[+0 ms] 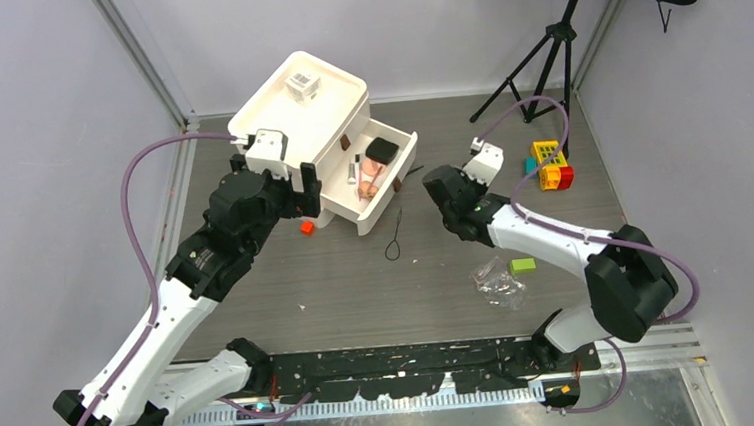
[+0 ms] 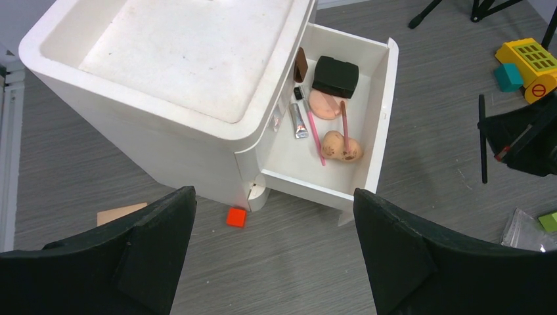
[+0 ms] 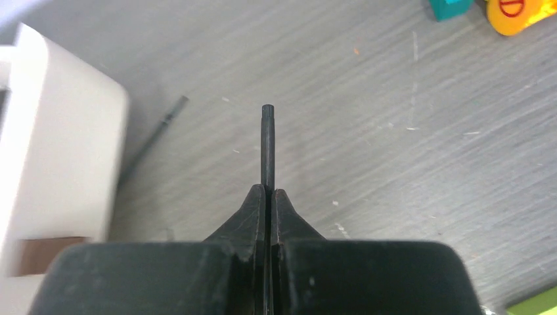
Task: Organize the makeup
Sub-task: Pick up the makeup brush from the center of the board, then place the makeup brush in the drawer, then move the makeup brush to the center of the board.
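Note:
The white drawer unit has its drawer open. In it lie a black compact, a pink puff, a peach sponge, a pink pencil and a small tube. A clear barcoded box sits on top of the unit. My right gripper is shut on a thin black pencil, held above the table right of the drawer. My left gripper is open and empty, high in front of the unit.
A small red cube lies at the unit's foot. Another dark pencil lies by the drawer, and a thin black looped item lies in front. A green block and a clear bag lie right; toy blocks and a tripod stand behind.

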You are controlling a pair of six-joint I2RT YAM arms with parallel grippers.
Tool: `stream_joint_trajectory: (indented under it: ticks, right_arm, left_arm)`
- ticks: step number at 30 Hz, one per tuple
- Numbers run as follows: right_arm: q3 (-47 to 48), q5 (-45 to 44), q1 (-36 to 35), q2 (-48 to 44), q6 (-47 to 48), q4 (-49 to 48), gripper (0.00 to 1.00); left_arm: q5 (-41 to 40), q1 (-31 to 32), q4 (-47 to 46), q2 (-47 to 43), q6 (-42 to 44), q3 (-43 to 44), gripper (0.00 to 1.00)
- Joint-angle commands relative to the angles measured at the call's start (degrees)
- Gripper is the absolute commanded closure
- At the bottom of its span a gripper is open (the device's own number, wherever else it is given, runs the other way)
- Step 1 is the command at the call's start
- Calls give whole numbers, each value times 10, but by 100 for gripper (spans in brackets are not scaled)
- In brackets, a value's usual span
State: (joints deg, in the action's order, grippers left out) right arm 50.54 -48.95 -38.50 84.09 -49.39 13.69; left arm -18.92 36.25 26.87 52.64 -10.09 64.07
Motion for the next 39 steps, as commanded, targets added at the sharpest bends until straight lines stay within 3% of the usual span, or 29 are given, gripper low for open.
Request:
stream_joint_trajectory:
  ticks: [1,7,18,21,24,32,35,39]
  right_arm:
    - [66,3,-1,-31,-34,-19,100]
    - [160,53,-26,10,-40,-98,100]
    - [359,133,-70,201,-65,-120,99]
    - [392,153,-77,228,-65,-107,73]
    - [375,120,-85,210,-46,-116,61]
    - [239,27,-48,71,36,-158,61]
    - [212,44,17,41,24,-87,61]
    - [198,144,110,48,5,-20,61]
  left_arm:
    - [7,-2,-11,-7,-2,18,9]
    - [0,-2,4,-14,5,33,9]
    - [-14,-2,21,-18,13,45,9]
    - [-16,-2,22,-18,17,46,9]
    - [-23,-1,20,-22,24,41,9]
    - [-24,-2,14,-19,27,33,8]
    - [-19,-2,15,-17,26,32,8]
    - [-21,-2,16,-19,27,32,8]
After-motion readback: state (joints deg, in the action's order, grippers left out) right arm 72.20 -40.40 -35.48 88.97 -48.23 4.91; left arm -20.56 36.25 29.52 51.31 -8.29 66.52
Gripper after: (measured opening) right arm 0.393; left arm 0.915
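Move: The right hand, closed on the makeup brush about 11 cm above the board, has the open drawer some 18 cm to its left, 8 cm ahead and about level. In it, the tan sponge is 19 cm left and 6 ahead of the hand, the black pouch 16 left and 15 ahead. A black stick lies on the board 9 cm left, 9 ahead. From the left hand the drawer is roughly 12 cm ahead, 9 right, 21 below. Still pinching the makeup brush, the right hand swings it up and left about 22 cm and some 9 cm forward to over the open drawer, its left side rolling up about 25 degrees. After dipping a few centimetres it opens its fingers partway and lets go, then withdraws right about 15 cm, rising 5, fingers staying open. ##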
